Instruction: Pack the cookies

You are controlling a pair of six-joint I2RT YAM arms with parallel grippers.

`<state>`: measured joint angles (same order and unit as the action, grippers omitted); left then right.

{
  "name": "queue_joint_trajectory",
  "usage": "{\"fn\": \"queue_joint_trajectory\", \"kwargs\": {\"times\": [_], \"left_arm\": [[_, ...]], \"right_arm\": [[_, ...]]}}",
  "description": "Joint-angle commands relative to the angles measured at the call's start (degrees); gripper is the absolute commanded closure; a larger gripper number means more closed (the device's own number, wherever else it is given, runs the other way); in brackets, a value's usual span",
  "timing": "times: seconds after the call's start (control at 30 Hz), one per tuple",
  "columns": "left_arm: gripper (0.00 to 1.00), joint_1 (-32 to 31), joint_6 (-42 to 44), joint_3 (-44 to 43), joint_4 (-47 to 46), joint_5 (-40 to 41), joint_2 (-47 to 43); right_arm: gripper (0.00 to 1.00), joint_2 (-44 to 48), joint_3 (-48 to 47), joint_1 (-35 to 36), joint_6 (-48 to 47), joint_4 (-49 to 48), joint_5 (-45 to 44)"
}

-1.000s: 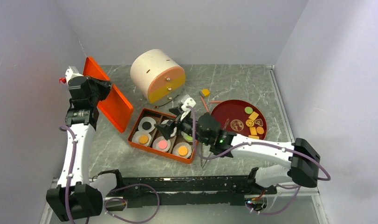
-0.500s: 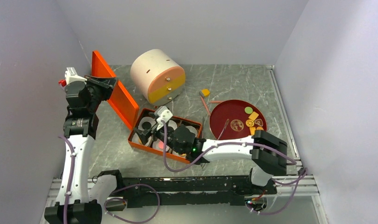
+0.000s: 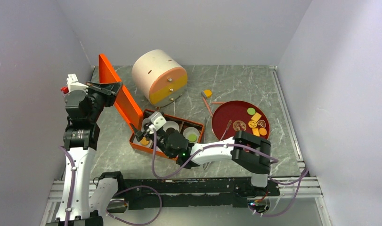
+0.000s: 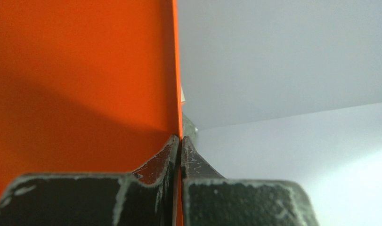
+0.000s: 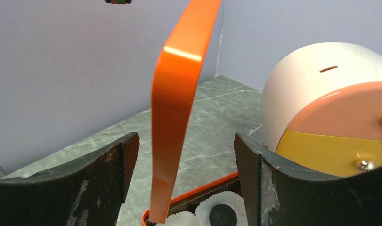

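Cookies (image 3: 255, 121) lie on the red plate (image 3: 229, 113), and others sit in white paper cups in the orange box (image 3: 179, 158): a green one (image 3: 192, 137) and a black one (image 5: 222, 215). My left gripper (image 4: 180, 141) is shut on the edge of the orange lid (image 3: 117, 94), which stands nearly upright with its lower corner at the box's left end. My right gripper (image 3: 141, 135) hovers over that end. It is open, and the lid (image 5: 177, 108) stands edge-on between its fingers (image 5: 109, 174) with a gap on both sides.
A cream cylinder with an orange and yellow face (image 3: 159, 76) stands behind the box. A loose orange-yellow square (image 3: 207, 93) and thin sticks (image 3: 207, 105) lie between the cylinder and the plate. Grey walls close in on the left, back and right.
My right arm has swung left across the box to its left end, its jaws narrowing a little. The left gripper has tipped the lid more upright and brought it to the box.
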<state>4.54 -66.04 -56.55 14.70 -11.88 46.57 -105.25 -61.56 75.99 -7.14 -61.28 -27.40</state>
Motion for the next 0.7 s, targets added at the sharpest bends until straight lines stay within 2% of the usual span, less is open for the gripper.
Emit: {"fn": "queue_joint_trajectory", "kwargs": {"times": [0.0,0.1,0.23,0.57,0.67], "left_arm": [[0.95,-0.7,-1.3,-1.8,-3.2,-1.8,-2.4],[0.95,-1.1,-0.8,-2.7,-2.2,-3.0,-2.8],[0.95,-2.1,1.6,-4.2,2.0,-2.7,-3.6],[0.67,-6.1,11.3,-8.2,11.6,4.3,-5.8],[0.52,-6.6,13.5,-8.7,13.6,6.1,-6.0]], "right_arm": [[0.25,-2.0,-2.2,0.4,-5.8,-11.0,-2.8],[0.32,-3.1,-1.9,0.5,-9.7,-14.3,-2.9],[0.48,-2.5,0.8,0.9,-15.6,-19.6,-2.7],[0.84,1.4,9.5,2.9,-33.6,-28.1,-0.6],[0.93,1.9,11.7,4.0,-41.2,-31.9,-0.6]]}}
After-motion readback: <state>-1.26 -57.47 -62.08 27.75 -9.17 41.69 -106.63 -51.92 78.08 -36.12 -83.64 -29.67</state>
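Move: The lid stands on edge over the box. The left gripper still pinches its upper edge, with the lid's middle about 7 cm below, 1 cm ahead and 1 cm right; the box lies some 30 cm below, 15 cm right and 5 cm back. From the open right gripper, the lid's middle is about 11 cm ahead, 7 cm left and 3 cm above; the box is roughly 5 cm ahead, 9 cm right and 22 cm below. Close the right fingers on the near end of the lid, already between them, and carry that end about 4 cm to the right, tipping the fingertips up some 20 degrees and turning slightly clockwise. Draw the left hand back about 4 cm and a little right, and as the right fingers shut, open the left ones to release the upper edge. ##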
